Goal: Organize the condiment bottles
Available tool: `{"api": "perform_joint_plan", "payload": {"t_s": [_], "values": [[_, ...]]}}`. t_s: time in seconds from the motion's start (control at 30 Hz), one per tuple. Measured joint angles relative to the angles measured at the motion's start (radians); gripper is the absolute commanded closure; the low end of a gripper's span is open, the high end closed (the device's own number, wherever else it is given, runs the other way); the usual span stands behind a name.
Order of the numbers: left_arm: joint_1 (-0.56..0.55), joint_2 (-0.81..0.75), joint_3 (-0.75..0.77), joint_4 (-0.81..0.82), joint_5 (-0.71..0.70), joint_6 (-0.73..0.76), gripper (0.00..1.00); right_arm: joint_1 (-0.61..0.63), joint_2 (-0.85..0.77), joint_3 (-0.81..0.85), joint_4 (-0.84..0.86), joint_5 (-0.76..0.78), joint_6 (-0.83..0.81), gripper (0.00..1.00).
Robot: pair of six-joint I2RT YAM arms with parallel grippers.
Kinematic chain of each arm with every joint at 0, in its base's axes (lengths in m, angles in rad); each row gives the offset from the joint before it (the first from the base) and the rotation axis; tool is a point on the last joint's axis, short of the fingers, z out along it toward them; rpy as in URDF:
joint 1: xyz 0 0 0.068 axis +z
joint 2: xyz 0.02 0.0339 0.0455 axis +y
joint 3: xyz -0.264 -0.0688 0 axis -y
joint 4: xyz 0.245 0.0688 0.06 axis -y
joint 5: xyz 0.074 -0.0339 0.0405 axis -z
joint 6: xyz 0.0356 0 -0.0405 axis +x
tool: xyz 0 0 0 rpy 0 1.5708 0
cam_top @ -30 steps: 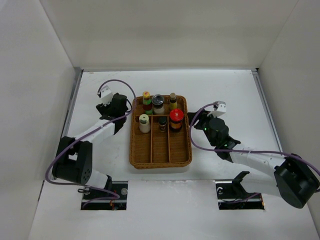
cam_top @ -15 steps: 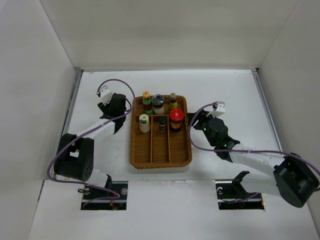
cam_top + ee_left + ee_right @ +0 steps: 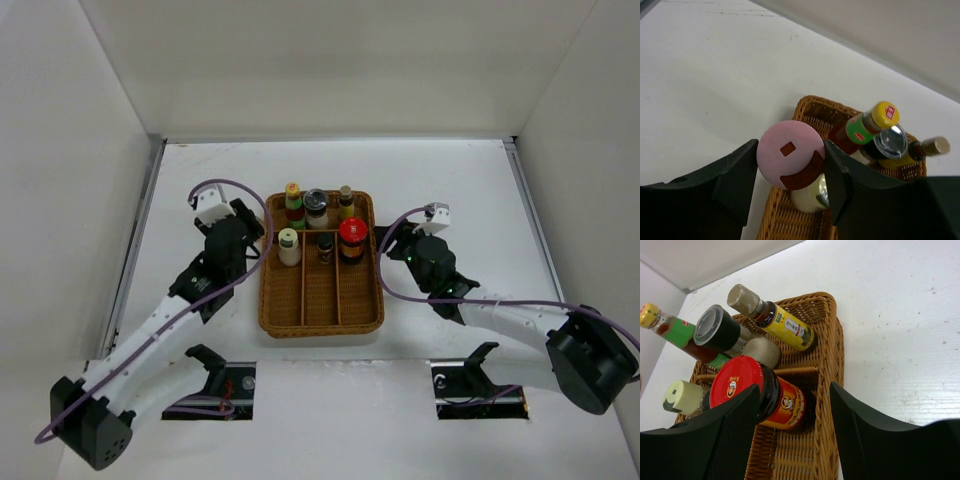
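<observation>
My left gripper is shut on a pink-capped bottle, held by its neck over the left rim of the wicker tray. Just under it stands the pale-yellow-capped bottle. In the top view the left gripper is at the tray's left edge. The tray's back row holds the yellow-capped, grey-capped and tan-capped bottles. The red-capped jar stands by the tray's right rim. My right gripper is open, straddling the tray's right rim beside that jar.
A small dark bottle stands in the tray's middle lane. The near ends of the tray's three lanes are bare wicker. White walls close in the table on three sides. Purple cables loop over both arms.
My left gripper has closed on the pink-capped bottle, and the left arm has swung round, bringing it towards the tray's left edge. The right arm has not moved.
</observation>
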Motion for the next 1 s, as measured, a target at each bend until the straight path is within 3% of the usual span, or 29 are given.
{"api": "perform_joint_plan", "payload": {"t_s": [0.23, 0.37, 0.6, 0.77, 1.0], "values": [[-0.082, -0.127, 0.000, -0.311, 0.020, -0.058, 0.60, 0.000, 0.013, 0.000, 0.000, 0.000, 0.000, 0.38], [-0.131, -0.134, -0.005, -0.401, 0.072, -0.086, 0.60, 0.000, 0.015, 0.000, 0.000, 0.000, -0.003, 0.38], [-0.256, -0.142, -0.077, -0.361, 0.169, -0.104, 0.60, 0.000, 0.015, 0.000, 0.000, 0.000, -0.004, 0.38], [-0.267, -0.074, -0.116, -0.305, 0.192, -0.108, 0.59, 0.000, 0.015, 0.000, -0.001, 0.000, -0.004, 0.38], [-0.270, 0.029, -0.168, -0.183, 0.216, -0.109, 0.48, 0.000, 0.015, 0.000, 0.000, 0.001, -0.005, 0.38]]}}
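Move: The pink-capped bottle is already held in the left hand; its free spot in the basket's left compartment lies about 8 cm back, 9 cm right and 17 cm below that hand. The pale-capped bottle stands about 8 cm beyond the spot, the yellow-capped sauce bottle roughly 9 cm farther out again, and the small black-capped bottle some 9 cm right of the pale-capped one. From the right hand the spot is about 26 cm left, 8 cm back and 9 cm below. The pink-capped bottle, pinched by its cap, is carried by the left hand back and down first, then rightward over the basket's left rim and down into the left compartment on the near side of the pale-capped bottle. In all it sinks about 12 cm, while the wrist turns clockwise and tips down, each some 20 degrees; the fingers keep their hold. ##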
